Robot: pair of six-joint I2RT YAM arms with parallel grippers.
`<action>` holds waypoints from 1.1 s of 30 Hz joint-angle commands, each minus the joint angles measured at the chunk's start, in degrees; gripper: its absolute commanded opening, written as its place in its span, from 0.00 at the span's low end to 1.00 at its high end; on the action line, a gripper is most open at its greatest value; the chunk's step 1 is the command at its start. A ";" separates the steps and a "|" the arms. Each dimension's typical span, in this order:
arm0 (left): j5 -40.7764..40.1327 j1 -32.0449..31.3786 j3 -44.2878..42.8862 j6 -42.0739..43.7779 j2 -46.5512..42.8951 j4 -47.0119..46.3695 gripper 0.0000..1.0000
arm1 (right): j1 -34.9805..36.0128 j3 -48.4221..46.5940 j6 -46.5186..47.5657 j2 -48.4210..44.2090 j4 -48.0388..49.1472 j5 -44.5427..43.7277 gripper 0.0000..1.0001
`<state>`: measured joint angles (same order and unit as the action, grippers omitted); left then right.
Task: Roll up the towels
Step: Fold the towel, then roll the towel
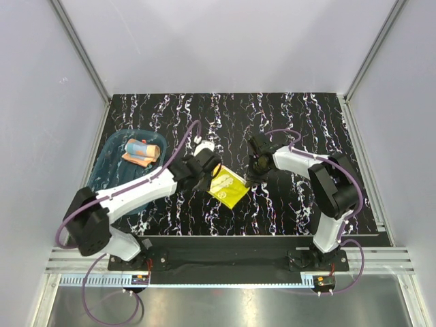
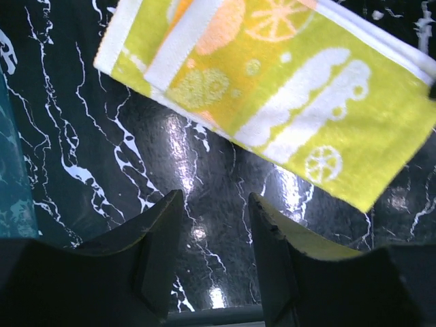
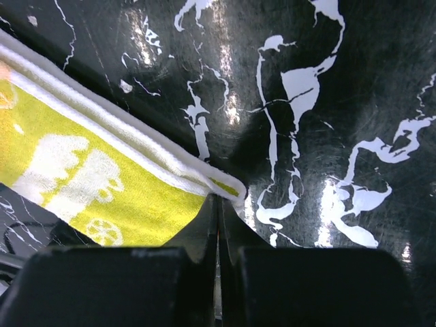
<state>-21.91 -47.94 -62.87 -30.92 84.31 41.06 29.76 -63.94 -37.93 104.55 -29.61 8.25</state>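
Note:
A yellow towel [image 1: 228,187] with cream fruit prints lies on the black marbled table, folded with a white hem showing [image 2: 286,88]. My left gripper [image 2: 214,197] hovers open just short of the towel's near edge, nothing between its fingers; from above it [image 1: 210,170] sits at the towel's left side. My right gripper [image 3: 219,199] is shut, its tips pinching the white-hemmed corner of the yellow towel [image 3: 102,170], which curls up slightly there; from above it [image 1: 256,174] sits at the towel's right side. An orange-pink towel [image 1: 141,151] with pale blue patches lies rolled up in the tray.
A translucent teal-blue tray [image 1: 109,170] stands at the left of the table, its edge also at the far left of the left wrist view [image 2: 10,177]. Grey walls close in the table on three sides. Bare marbled table [image 1: 293,116] stretches behind the arms.

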 commanded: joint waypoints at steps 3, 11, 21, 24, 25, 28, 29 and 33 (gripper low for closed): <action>-4.54 -8.28 5.30 -0.29 -7.32 -7.81 0.48 | -0.40 1.36 1.19 1.45 1.66 -1.13 0.00; -13.34 -21.57 7.24 7.71 -4.52 -14.34 0.50 | -0.40 -3.99 2.69 -9.18 -6.06 -5.96 0.29; -7.01 -24.92 2.50 14.47 7.69 -20.58 0.54 | -0.84 0.82 3.56 -28.06 -12.41 -14.48 0.74; -7.00 -25.71 0.30 16.14 11.21 -20.84 0.52 | -2.33 6.10 4.80 -32.38 -10.47 -11.86 0.74; -7.18 -25.97 -0.14 16.32 11.92 -20.76 0.52 | -3.12 6.89 4.88 -33.26 -10.47 -11.51 0.74; -6.74 -26.24 -0.76 17.20 13.59 -22.07 0.52 | -4.35 9.79 4.62 -36.61 -10.65 -10.27 0.74; -6.91 -26.15 -0.76 17.38 13.95 -22.33 0.52 | -4.36 10.06 4.27 -37.40 -10.65 -10.36 0.74; -9.11 -26.15 -1.11 18.08 16.58 -22.34 0.52 | -4.71 9.98 4.27 -39.51 -11.79 -10.10 0.74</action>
<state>-28.99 -74.02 -61.87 -14.52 99.42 21.32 25.41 -53.23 -34.13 67.59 -41.36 -1.98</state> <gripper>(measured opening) 0.517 0.742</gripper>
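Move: The left hand hovers some 10 cm above the towel's near right corner, which lies about 10 cm to its right and 5 cm back. The towel's far right corner is roughly 15 cm right and 4 cm ahead of that hand, its left end about 10 cm ahead and 4 cm left, the clear bin some 25 cm left and 8 cm ahead. The right fingers are on the far right corner, with the near right corner about 8 cm back and 6 cm left. The right fingers open and let go of the towel's far right corner, and that hand lifts clear by as much as 14 cm, swinging right and a little back. Meanwhile the half-open left hand goes some 13 cm right and 7 cm back, towards the near right corner, then also sinks about 6 cm while turning some 35 degrees clockwise. ##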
